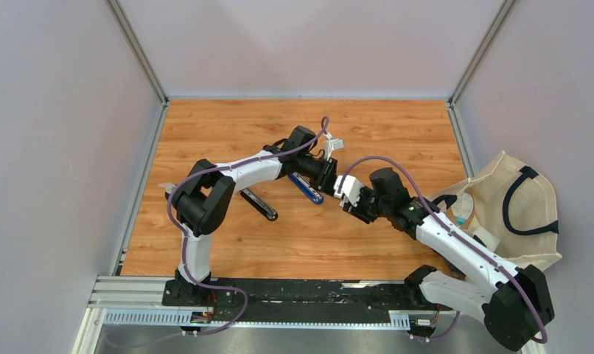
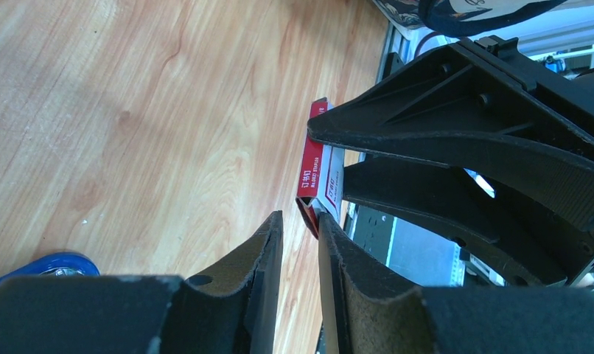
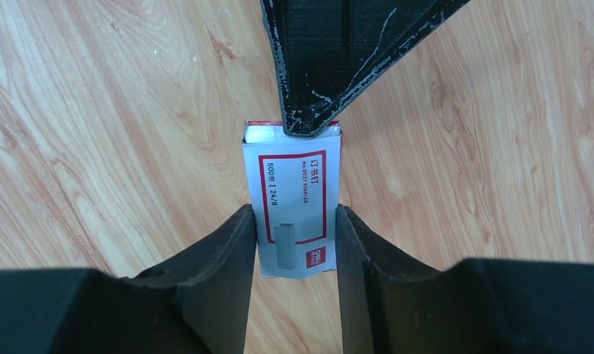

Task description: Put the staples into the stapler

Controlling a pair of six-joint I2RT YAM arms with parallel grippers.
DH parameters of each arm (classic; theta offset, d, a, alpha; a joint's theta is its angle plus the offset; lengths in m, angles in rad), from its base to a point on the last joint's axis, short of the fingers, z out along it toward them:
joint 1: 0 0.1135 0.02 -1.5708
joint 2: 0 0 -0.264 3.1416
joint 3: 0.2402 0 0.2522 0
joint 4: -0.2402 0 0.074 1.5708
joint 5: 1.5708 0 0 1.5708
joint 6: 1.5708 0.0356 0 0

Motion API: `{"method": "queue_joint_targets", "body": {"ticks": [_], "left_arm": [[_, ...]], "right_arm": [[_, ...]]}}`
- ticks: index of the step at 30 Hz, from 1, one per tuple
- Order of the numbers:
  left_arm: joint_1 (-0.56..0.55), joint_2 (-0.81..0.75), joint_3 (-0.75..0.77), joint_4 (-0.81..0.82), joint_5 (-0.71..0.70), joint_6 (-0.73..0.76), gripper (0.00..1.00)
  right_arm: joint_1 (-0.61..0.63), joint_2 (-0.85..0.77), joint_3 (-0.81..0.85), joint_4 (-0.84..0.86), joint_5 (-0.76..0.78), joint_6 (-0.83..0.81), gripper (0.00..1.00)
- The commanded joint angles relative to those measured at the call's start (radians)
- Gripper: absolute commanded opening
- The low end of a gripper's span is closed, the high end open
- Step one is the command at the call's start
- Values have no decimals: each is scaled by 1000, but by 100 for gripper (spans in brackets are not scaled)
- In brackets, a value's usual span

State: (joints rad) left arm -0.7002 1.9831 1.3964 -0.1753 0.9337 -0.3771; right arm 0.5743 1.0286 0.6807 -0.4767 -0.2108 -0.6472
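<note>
A small white staple box with a red frame (image 3: 292,193) hangs above the wooden table, with my right gripper (image 3: 294,210) shut on its two long sides. The staples themselves are hidden inside it. My left gripper (image 2: 300,216) meets the box (image 2: 320,166) at its far end. Its jaws stand a narrow gap apart with nothing between them, and one fingertip (image 2: 325,221) touches the red end flap. In the top view both grippers meet at mid-table around the box (image 1: 346,186). The blue and black stapler (image 1: 306,188) lies on the table just under the left wrist.
A black elongated object (image 1: 259,204) lies left of the stapler. A beige tote bag (image 1: 515,206) with dark handles lies at the table's right edge, by the right arm. Grey walls close in the table on three sides.
</note>
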Motion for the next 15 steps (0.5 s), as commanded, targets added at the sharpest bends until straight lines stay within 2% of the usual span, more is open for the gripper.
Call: {"method": "queue_joint_targets", "body": {"ticks": [1, 9, 11, 13, 15], "left_arm": [[-13, 11, 35, 7, 20, 6, 32], [-19, 17, 38, 13, 31, 0, 20], [-21, 17, 36, 31, 46, -14, 13], [-21, 17, 33, 48, 57, -26, 0], [-21, 13, 32, 48, 56, -28, 0]], "right_arm": [[-2, -16, 17, 20, 1, 12, 42], [-1, -12, 16, 21, 2, 11, 42], [-2, -9, 16, 18, 4, 9, 42], [-1, -5, 16, 20, 8, 8, 42], [-2, -2, 13, 20, 19, 3, 42]]}}
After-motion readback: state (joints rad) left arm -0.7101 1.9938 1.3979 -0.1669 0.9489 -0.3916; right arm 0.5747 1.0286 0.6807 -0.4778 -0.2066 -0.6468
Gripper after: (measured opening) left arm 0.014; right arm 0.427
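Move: My left hand's fingertips already stand at the flap end of the staples box, whose middle is about 2 cm to the right, 1 cm back and 1 cm below. From this hand the blue stapler lies on the table some 7 cm ahead, 8 cm left, and the black stapler about 6 cm ahead, 25 cm left, both roughly 11 cm down. My right hand still grips the box, whose middle is about 1 cm ahead and 1 cm left of its hand point, level with it. I shut my left fingers from about a third open until their tips meet at the box's end, pinching its flap, while that hand eases barely half a centimetre back and about as much to the right, without any real turn. My right hand stays put and keeps the box held by its sides. ##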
